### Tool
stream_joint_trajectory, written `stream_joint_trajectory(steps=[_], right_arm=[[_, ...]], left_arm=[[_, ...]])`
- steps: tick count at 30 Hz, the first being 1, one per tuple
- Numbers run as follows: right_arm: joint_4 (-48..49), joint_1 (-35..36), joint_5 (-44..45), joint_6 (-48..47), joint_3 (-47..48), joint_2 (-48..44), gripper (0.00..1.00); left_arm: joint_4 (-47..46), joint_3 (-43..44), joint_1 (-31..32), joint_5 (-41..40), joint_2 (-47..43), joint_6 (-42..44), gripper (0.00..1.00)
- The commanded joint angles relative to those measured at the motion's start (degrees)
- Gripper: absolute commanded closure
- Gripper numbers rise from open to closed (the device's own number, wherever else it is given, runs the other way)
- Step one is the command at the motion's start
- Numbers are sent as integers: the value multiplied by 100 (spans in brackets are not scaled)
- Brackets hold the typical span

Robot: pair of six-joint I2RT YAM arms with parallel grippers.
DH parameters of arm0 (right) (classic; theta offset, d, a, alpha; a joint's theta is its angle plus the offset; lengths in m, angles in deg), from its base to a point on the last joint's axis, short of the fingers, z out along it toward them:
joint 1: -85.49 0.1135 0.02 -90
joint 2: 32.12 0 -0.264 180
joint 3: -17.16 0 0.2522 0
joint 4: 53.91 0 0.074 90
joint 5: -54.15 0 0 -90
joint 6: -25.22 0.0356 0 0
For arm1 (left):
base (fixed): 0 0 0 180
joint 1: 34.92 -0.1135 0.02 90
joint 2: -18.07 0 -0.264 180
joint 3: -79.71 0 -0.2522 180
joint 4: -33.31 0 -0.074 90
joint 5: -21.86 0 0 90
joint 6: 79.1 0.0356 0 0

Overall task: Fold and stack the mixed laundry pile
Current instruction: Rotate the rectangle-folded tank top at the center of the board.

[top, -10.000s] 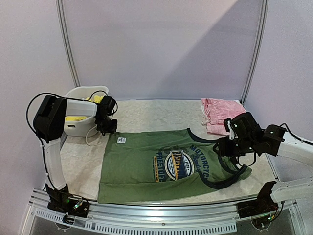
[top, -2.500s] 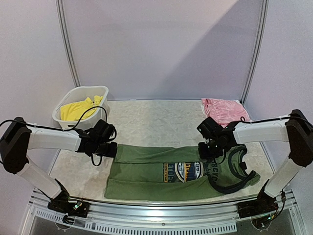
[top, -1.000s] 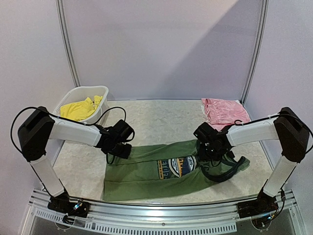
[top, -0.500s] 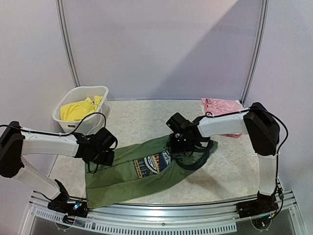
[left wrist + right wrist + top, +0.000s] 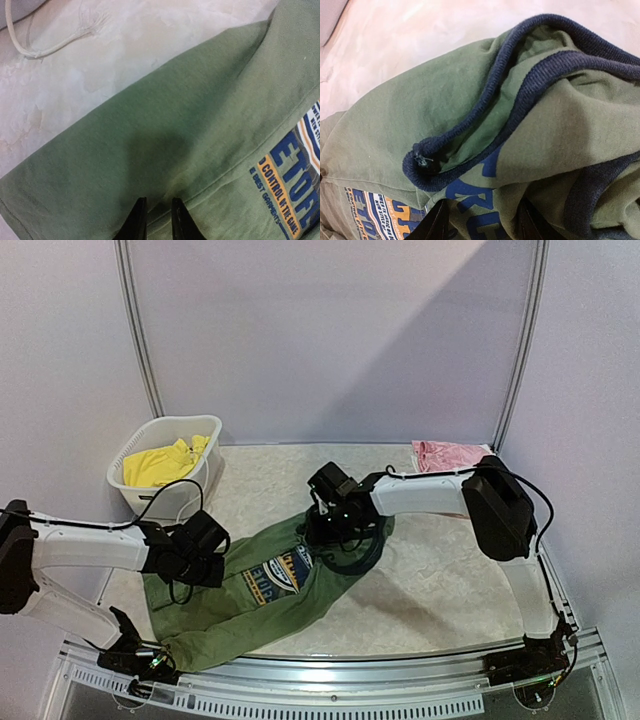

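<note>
The olive-green tank top (image 5: 235, 612) lies folded lengthwise and slanted across the table, its blue-orange graphic (image 5: 276, 575) facing up. My left gripper (image 5: 208, 562) is shut on a fold of the green cloth near the hem end; in the left wrist view the left gripper (image 5: 156, 226) pinches a ridge of the tank top (image 5: 175, 125). My right gripper (image 5: 332, 525) is part open at the bunched neck end. In the right wrist view the right gripper (image 5: 482, 225) has the tank top (image 5: 420, 110) between its parted fingers, the navy trim (image 5: 485, 107) beyond them. Yellow shorts (image 5: 160, 465) lie in the basket.
The white slotted basket (image 5: 205, 432) stands at the back left. A pink garment (image 5: 450, 454) lies at the back right, partly behind the right arm. A thin white cord (image 5: 30, 50) lies on the marbled table near the shirt's edge. The table's front rail (image 5: 330, 695) runs below.
The right arm has swung left with the tank top, which has turned from lying level to slanting down to the left. The right gripper now sits mid-table, and the left is nearer the front.
</note>
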Motion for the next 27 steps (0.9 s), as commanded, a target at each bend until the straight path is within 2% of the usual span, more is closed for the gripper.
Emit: stream_joint_trajectory(steps=[1,10,17,27], right_arm=[[-587,-360,-502,-89,-71,617,53],[-973,-1134,-889,-561,844,985,53],[-1589,-1578,-1719,-1094,2489,1872,53],[-978,-2171,-2568,-1065,3899,2587,50]], left_arm=[[-110,-65,84,267,-177,-2,83],[-47,92,157,270,-391,174,83],[14,287,101,-213,-455,365,80],[91,600,-351,-221,70,477,80]])
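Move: The right fingers already rest on the tank top, with its bunched shoulder end roughly 8 cm to their right and 1 cm back. Bare board lies about 15 cm ahead and 3 cm right; the pink stack is some 18 cm ahead and 36 cm right. The printed badge sits around 10 cm back and 10 cm left of this hand, and 1 cm ahead and 14 cm right of the left hand, whose fingers are on the side panel. Forward, low and nearly level, the right hand drags the tank top's upper part about 15 cm towards the far middle of the board, veering slightly right, its parted fingertips staying down on the cloth and the wrist rolling its left side up some 15 degrees. The left hand, fingers still nearly shut, eases up 3 to 4 cm off the side panel, then edges forward over it. ##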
